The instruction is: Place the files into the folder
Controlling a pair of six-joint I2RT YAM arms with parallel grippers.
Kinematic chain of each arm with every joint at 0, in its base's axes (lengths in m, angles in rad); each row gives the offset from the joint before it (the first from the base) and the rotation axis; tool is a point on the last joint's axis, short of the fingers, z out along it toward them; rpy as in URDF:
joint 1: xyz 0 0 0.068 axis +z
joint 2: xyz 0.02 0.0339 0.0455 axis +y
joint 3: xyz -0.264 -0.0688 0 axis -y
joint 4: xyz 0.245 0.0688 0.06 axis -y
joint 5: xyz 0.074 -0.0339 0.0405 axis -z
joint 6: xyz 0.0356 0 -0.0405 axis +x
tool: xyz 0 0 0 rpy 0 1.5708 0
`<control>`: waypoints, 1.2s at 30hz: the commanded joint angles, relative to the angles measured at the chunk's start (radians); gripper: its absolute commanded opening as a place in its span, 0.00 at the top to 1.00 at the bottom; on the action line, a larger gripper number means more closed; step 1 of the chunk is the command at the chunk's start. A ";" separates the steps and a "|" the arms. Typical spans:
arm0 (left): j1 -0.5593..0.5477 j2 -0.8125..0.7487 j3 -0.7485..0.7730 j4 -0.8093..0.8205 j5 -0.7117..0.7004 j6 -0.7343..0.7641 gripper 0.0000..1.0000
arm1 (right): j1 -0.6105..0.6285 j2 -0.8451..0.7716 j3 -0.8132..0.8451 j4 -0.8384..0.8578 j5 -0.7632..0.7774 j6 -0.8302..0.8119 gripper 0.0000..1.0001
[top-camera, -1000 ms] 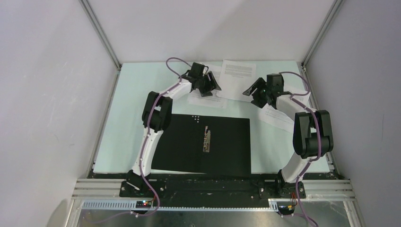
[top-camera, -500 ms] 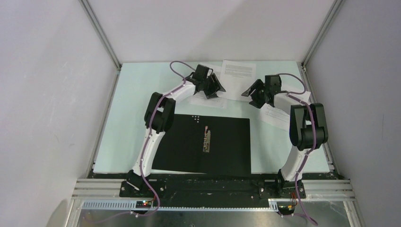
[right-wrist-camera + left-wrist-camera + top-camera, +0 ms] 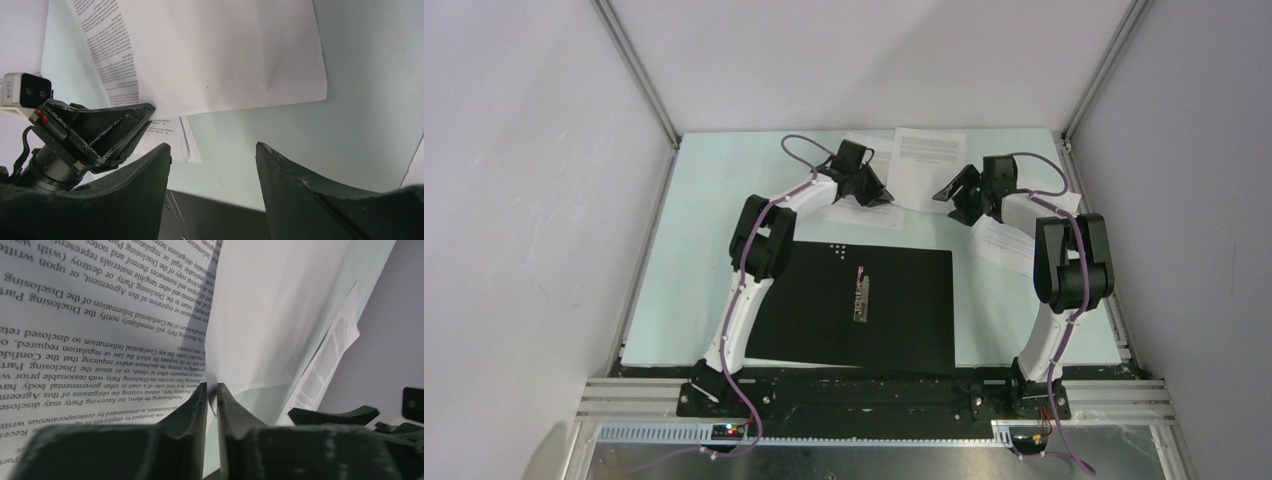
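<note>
The folder (image 3: 824,310) lies open and black side up at the table's middle, its metal clip (image 3: 862,293) at the centre. Three white printed sheets lie behind it: one at the back centre (image 3: 929,160), one under my left gripper (image 3: 849,212), one under my right arm (image 3: 1009,248). My left gripper (image 3: 876,193) is shut on the edge of a sheet (image 3: 270,315), beside the printed sheet (image 3: 100,315). My right gripper (image 3: 946,195) is open and empty, just above the table by the back sheet (image 3: 225,55).
The enclosure's walls and metal posts (image 3: 639,75) close in the table on three sides. The right wrist view shows my left gripper (image 3: 95,135) close on the left and the folder's far edge (image 3: 215,215) below. Another sheet (image 3: 325,365) lies past the left fingers.
My left gripper has moved right and closed on a sheet's edge. My right gripper has shifted slightly back and left, staying open.
</note>
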 commanded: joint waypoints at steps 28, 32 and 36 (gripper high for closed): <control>0.245 -0.400 -0.448 -0.056 0.071 0.293 1.00 | 0.077 0.055 0.070 0.012 -0.016 -0.017 0.31; 0.278 -0.358 -0.405 -0.110 0.111 0.361 1.00 | 0.100 0.093 0.096 0.027 -0.028 -0.013 0.31; 0.280 -0.320 -0.340 -0.184 0.105 0.419 1.00 | 0.125 0.117 0.115 0.028 -0.033 -0.011 0.30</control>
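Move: The left fingertips are around the near left corner of the blank-looking top sheet, whose middle lies about 11 cm ahead and 10 cm to the right, just below. The printed sheets it goes onto are centred some 7 cm ahead and 8 cm left; the black folder's middle is 29 cm back, 11 cm left. From the right hand the top sheet's middle is about 12 cm ahead, 7 cm left and 4 cm lower. The left fingers finish closing and pinch the top sheet's near left corner, then carry it left about 17 cm and slightly back across the printed sheets, arching up some 7 cm midway and coming down to nearly the starting height. Late on, the open right hand follows about 5 cm left, sinking a little and turning slightly counter-clockwise, touching nothing. ##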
